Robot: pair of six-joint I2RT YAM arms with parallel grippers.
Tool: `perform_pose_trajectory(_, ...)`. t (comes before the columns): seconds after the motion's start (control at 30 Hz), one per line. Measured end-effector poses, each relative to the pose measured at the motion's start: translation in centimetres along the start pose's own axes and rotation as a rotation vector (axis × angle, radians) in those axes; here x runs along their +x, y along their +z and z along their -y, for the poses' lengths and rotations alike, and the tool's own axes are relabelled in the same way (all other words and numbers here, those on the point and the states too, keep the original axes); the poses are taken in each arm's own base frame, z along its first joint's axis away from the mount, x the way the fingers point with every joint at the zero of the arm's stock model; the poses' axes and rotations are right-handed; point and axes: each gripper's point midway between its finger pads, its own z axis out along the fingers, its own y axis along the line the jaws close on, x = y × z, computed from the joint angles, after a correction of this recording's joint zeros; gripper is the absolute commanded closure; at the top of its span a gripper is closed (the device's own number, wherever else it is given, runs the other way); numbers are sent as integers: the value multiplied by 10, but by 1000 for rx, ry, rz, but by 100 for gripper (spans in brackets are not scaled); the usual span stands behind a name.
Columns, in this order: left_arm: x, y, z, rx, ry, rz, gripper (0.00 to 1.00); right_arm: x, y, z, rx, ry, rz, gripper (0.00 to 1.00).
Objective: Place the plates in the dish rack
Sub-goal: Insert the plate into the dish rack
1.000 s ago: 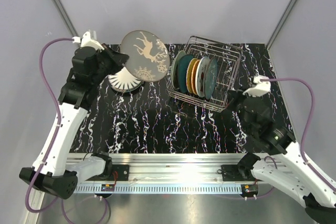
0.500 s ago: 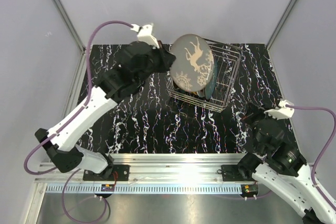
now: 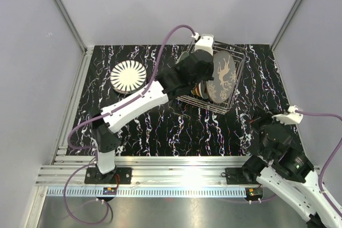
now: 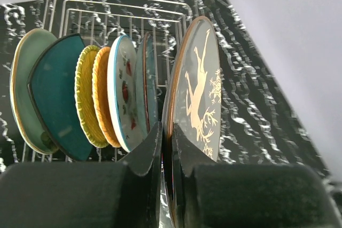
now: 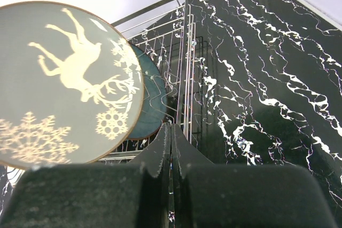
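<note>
My left gripper [image 3: 210, 80] [image 4: 166, 132] is shut on the rim of the grey-brown deer plate [image 3: 223, 76] [image 4: 200, 92] [image 5: 64, 78]. It holds the plate upright over the right end of the wire dish rack [image 3: 239, 65] [image 4: 123, 12]. Several plates stand in the rack's slots to its left: a mint-green one [image 4: 24, 78], a dark teal one [image 4: 56, 100], orange-tan ones [image 4: 93, 94], a strawberry one [image 4: 122, 86] and another teal one [image 4: 147, 81] [image 5: 148, 108]. I cannot tell whether the deer plate touches the rack. My right gripper [image 3: 260, 123] [image 5: 171, 132] is shut and empty, near the right table edge.
A white plate with a black sunburst pattern [image 3: 128, 76] lies flat at the back left of the black marbled table [image 3: 160, 126]. Grey walls close in the table on three sides. The left arm stretches diagonally across the table's middle.
The left arm has swung from the back left to the rack, carrying the deer plate and uncovering the sunburst plate. The right arm has drawn back toward the near right.
</note>
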Motion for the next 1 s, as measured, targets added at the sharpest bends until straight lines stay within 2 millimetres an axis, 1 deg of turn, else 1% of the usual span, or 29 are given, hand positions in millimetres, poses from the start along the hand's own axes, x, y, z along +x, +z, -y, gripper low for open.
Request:
perform_pose_trajectory(0.07, 5, 7, 1, -30, 37, 1, 100, 1, 0, 0, -1, -2, -2, 100)
perform_pose_trajectory(0.13, 5, 11, 2, -59, 75, 10, 100, 2, 0, 0, -1, -4, -4, 100)
perform_pose_trajectory(0.3, -3, 20, 7, -111, 138, 57, 100, 3, 1, -2, -7, -6, -11, 100)
perform_pose_trajectory(0.43, -4, 30, 8, -158, 191, 85, 100, 5, 1, -2, -11, -6, -13, 100)
perform_pose_trajectory(0.5, 0, 36, 8, -174, 208, 87, 100, 5, 1, -3, -13, -6, -14, 100)
perform_pose_trajectory(0.77, 28, 57, 1, -223, 300, 49, 100, 4, 1, -4, -18, -6, -11, 100)
perform_pose_trajectory(0.87, 32, 62, -1, -237, 323, 46, 100, 4, 2, -5, -20, -7, -9, 100)
perform_pose_trajectory(1.0, 31, 64, 1, -253, 361, 69, 100, 5, 2, -7, -27, -8, -12, 100)
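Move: Up and to the left of its slot, the left hand already grips the deer plate by its edge. The gap beside the last racked plate lies about 7 cm ahead, 8 cm to the right and 18 cm below. The gray-blue plate stands some 7 cm ahead and 3 cm right at that lower level, the strawberry plate also about 7 cm ahead but level sideways. From the idle right hand the gap is roughly 22 cm ahead, 13 cm left and 10 cm lower. Keeping its grip on the plate's edge, the left hand eases about 4 cm forward and nearly as far right towards the free gap beside the gray-blue plate, then sinks some 5 cm, slowing at the end. All the while the wrist rolls its left side up by roughly 20 degrees and tips the fingers up a little, lining the plate up with the row. ##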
